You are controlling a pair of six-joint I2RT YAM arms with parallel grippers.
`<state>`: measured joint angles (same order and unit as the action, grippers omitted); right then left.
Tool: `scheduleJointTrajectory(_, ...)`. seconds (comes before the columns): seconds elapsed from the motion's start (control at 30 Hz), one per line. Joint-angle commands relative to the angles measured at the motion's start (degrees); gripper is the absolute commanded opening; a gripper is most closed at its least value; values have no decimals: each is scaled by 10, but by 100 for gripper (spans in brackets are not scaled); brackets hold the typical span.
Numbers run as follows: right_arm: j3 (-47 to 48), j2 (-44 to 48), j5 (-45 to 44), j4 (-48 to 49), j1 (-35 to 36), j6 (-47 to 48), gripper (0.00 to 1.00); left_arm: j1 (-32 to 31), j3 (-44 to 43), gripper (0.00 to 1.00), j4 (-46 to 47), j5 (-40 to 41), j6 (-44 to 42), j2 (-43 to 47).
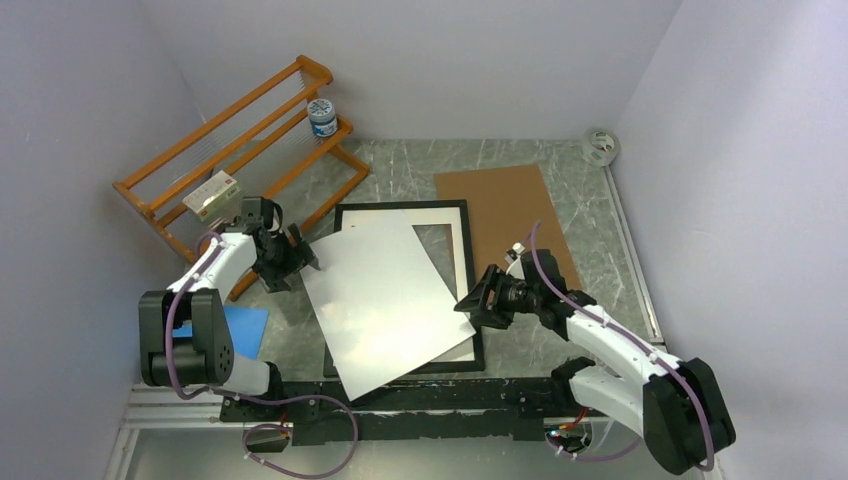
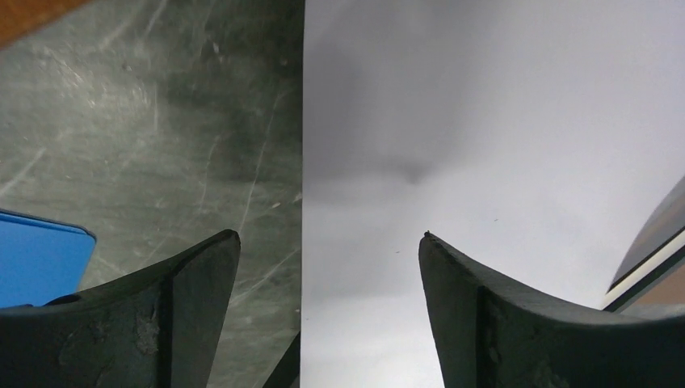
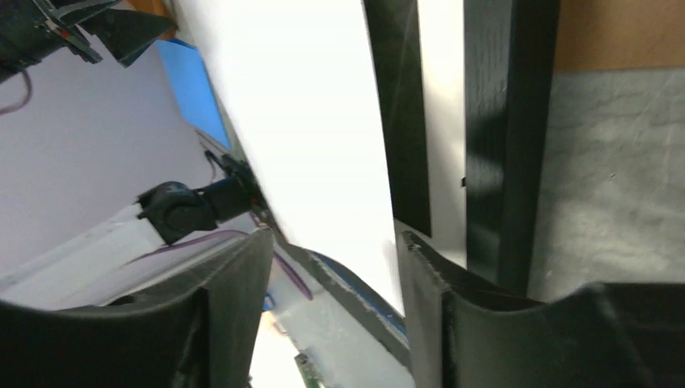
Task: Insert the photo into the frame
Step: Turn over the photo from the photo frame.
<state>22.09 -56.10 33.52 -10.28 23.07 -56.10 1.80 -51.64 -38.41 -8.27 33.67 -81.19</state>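
The photo [image 1: 385,305] lies white back up, skewed across the black frame [image 1: 400,208] and overhanging its left and near sides. My left gripper [image 1: 305,262] stands open at the photo's far left edge. In the left wrist view that gripper [image 2: 329,236] straddles the edge of the photo [image 2: 485,121], one finger over the table and one over the sheet. My right gripper [image 1: 468,303] is at the photo's right edge, over the frame's right side. In the right wrist view it [image 3: 333,235] is open, with the photo [image 3: 307,105] running toward the gap beside the frame rail [image 3: 505,121].
An orange wooden rack [image 1: 230,140] stands at the back left with a jar [image 1: 322,117] and a small box [image 1: 212,193] on it. A brown cardboard board [image 1: 510,205] lies right of the frame. A blue sheet [image 1: 245,328] lies by the left arm's base. White walls enclose the table.
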Motion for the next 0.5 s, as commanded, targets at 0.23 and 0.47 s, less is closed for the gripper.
scheduleJointTrajectory(0.23,126,-90,-114,-31,13,152,64,2,15,90,12,-28,-15,-12)
scheduleJointTrajectory(0.47,175,-159,-112,-6,43,160,61,2,41,89,63,-99,12,-25)
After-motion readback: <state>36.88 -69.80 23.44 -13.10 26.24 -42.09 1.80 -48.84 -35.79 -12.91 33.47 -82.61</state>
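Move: The white-backed photo lies across the frame; its middle is about 15 cm to the right gripper's left, level with it in reach and about 6 cm below. From that gripper the frame's middle sits about 11 cm left and 2 cm ahead, and the brown backing board some 14 cm ahead and 10 cm right. From the left gripper, open over the photo's left edge, the photo's middle is about 14 cm right, 8 cm back and 4 cm lower; the frame's middle is 17 cm right and 6 cm back. Take the right gripper, its fingers already open and off the photo's near right corner, about 6 cm forward over the frame's right side, dipping about 1 cm first and then rising nearly 2 cm, while the wrist turns some 15 degrees and the fingers point more downward. Ease the open left gripper slightly back and down by just over 1 cm, then about 1 cm right, over the photo's left edge. ##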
